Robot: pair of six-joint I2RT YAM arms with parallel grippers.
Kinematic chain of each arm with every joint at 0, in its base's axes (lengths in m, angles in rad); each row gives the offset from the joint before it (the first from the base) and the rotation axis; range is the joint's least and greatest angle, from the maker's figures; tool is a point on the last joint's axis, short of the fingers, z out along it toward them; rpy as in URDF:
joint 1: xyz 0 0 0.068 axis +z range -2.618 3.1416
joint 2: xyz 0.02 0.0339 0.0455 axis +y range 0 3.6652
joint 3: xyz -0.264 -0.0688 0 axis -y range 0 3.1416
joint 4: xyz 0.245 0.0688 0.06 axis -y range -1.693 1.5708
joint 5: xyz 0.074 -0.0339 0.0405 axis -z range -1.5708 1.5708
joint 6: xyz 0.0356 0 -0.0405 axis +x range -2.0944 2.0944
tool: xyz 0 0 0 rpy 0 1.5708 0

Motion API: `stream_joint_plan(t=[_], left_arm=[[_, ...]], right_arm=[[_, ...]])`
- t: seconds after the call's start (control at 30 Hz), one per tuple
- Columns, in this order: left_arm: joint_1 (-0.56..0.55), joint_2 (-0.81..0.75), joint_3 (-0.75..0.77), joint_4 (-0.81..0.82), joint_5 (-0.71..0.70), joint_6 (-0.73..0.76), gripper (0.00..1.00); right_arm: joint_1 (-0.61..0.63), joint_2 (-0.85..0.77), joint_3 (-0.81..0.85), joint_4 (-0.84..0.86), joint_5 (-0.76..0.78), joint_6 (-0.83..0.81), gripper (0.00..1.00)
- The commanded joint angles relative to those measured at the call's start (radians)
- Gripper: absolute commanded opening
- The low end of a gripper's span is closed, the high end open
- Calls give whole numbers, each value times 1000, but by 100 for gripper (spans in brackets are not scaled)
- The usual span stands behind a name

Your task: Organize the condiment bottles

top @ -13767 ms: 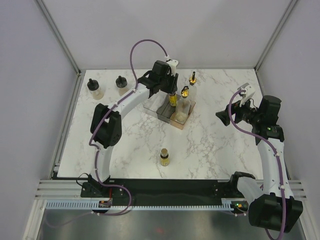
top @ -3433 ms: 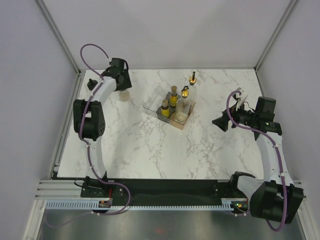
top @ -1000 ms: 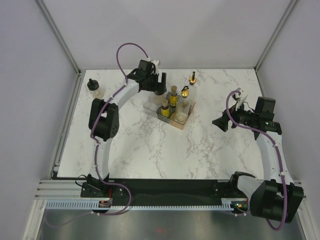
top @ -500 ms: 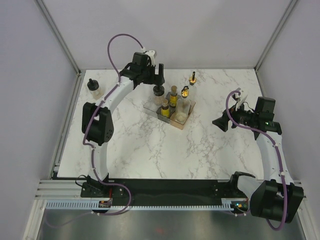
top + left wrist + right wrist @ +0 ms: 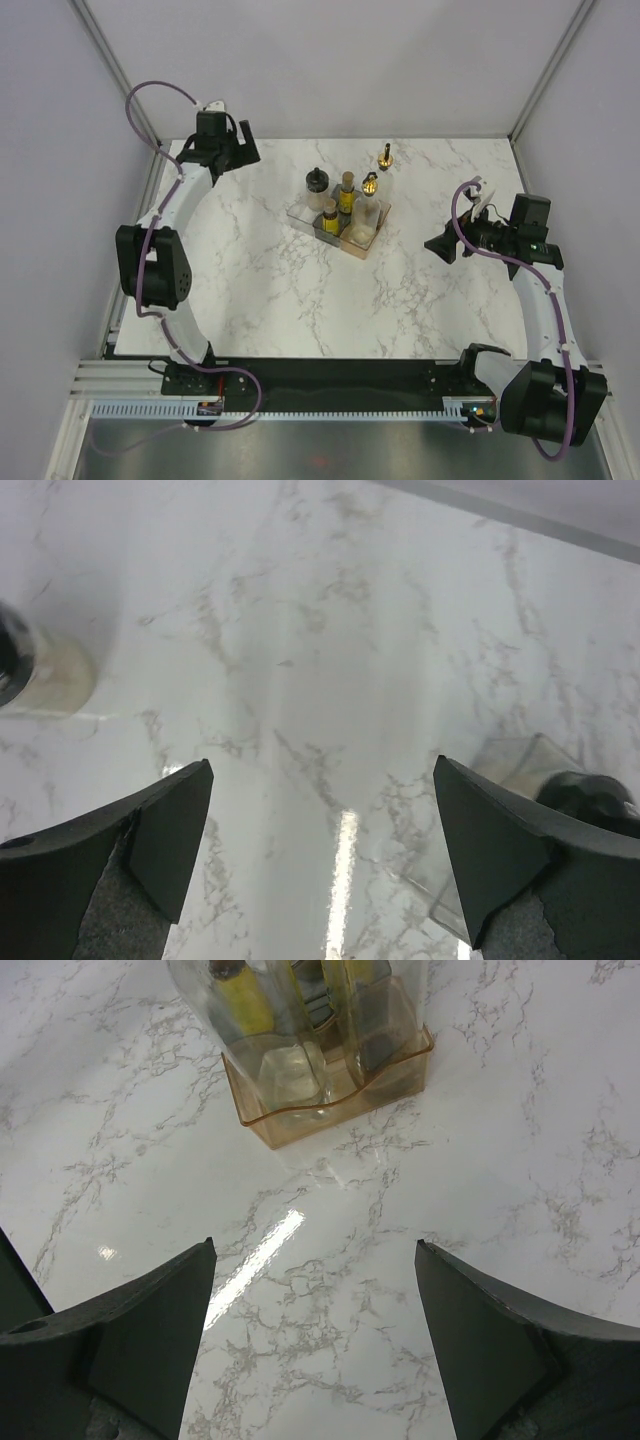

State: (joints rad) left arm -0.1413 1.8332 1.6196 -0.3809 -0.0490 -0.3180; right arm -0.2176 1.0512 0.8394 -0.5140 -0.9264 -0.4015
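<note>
A compartment tray (image 5: 301, 214) stands mid-table. In it are a squat black-capped bottle (image 5: 317, 184), two amber yellow-labelled bottles (image 5: 347, 194) (image 5: 329, 216) and a tall clear bottle (image 5: 366, 207) with a gold pourer. Another gold-topped bottle (image 5: 385, 156) stands behind the tray. My left gripper (image 5: 234, 152) hangs open and empty over the far left corner, well away from the tray. Its wrist view shows a second squat bottle (image 5: 35, 670) to the left of the left gripper (image 5: 321, 763) and the tray's clear corner (image 5: 520, 765) to the right. My right gripper (image 5: 440, 243) (image 5: 314, 1244) is open and empty, facing the tray (image 5: 330, 1120).
The left arm's white link hides the second squat bottle in the top view. Grey walls and a metal frame edge (image 5: 135, 215) close in the marble table (image 5: 300, 300) on three sides. Both arm bases sit at the near edge.
My left gripper has let go of the squat black-capped bottle in the tray's clear compartment and swung away to the far left corner. The right arm has moved only slightly.
</note>
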Motion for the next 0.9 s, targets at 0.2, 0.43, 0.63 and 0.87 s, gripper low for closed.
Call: stream_joint_plan(t=[0.2, 0.43, 0.63, 0.87], left_arm=[[25, 72, -38, -101, -428, -211, 100], [127, 193, 28, -159, -450, -228, 100], [200, 261, 112, -156, -393, -217, 100], [217, 365, 293, -156, -358, -122, 100]], right_arm=[[7, -5, 27, 6, -19, -26, 90], [9, -10, 27, 6, -17, -25, 90], [11, -5, 27, 6, -17, -25, 90], [12, -2, 29, 5, -8, -28, 90]])
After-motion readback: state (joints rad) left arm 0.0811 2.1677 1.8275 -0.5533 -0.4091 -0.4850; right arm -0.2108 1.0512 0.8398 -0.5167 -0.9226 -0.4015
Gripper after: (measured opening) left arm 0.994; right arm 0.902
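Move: The last loose black-capped condiment bottle stands some 18 cm to the left of the left hand, about 3 cm ahead and 15 cm below it. The other way, the black-capped bottle already in the box is roughly 18 cm to this hand's right, level ahead and 14 cm down; the box's middle lies about 24 cm right, 7 cm back and 16 cm down. From the right hand the loose bottle is some 60 cm left, 25 cm ahead and 14 cm below. Swing the empty left gripper about 17 cm left and some 11 cm down to the loose black-capped bottle, turning it about 35 degrees counter-clockwise and tipping the fingers further down on the way. Let it ease back slightly at first, then finish by nudging forward and a little up, bringing the black cap in line with the gap. Keep the fingers wide open. ##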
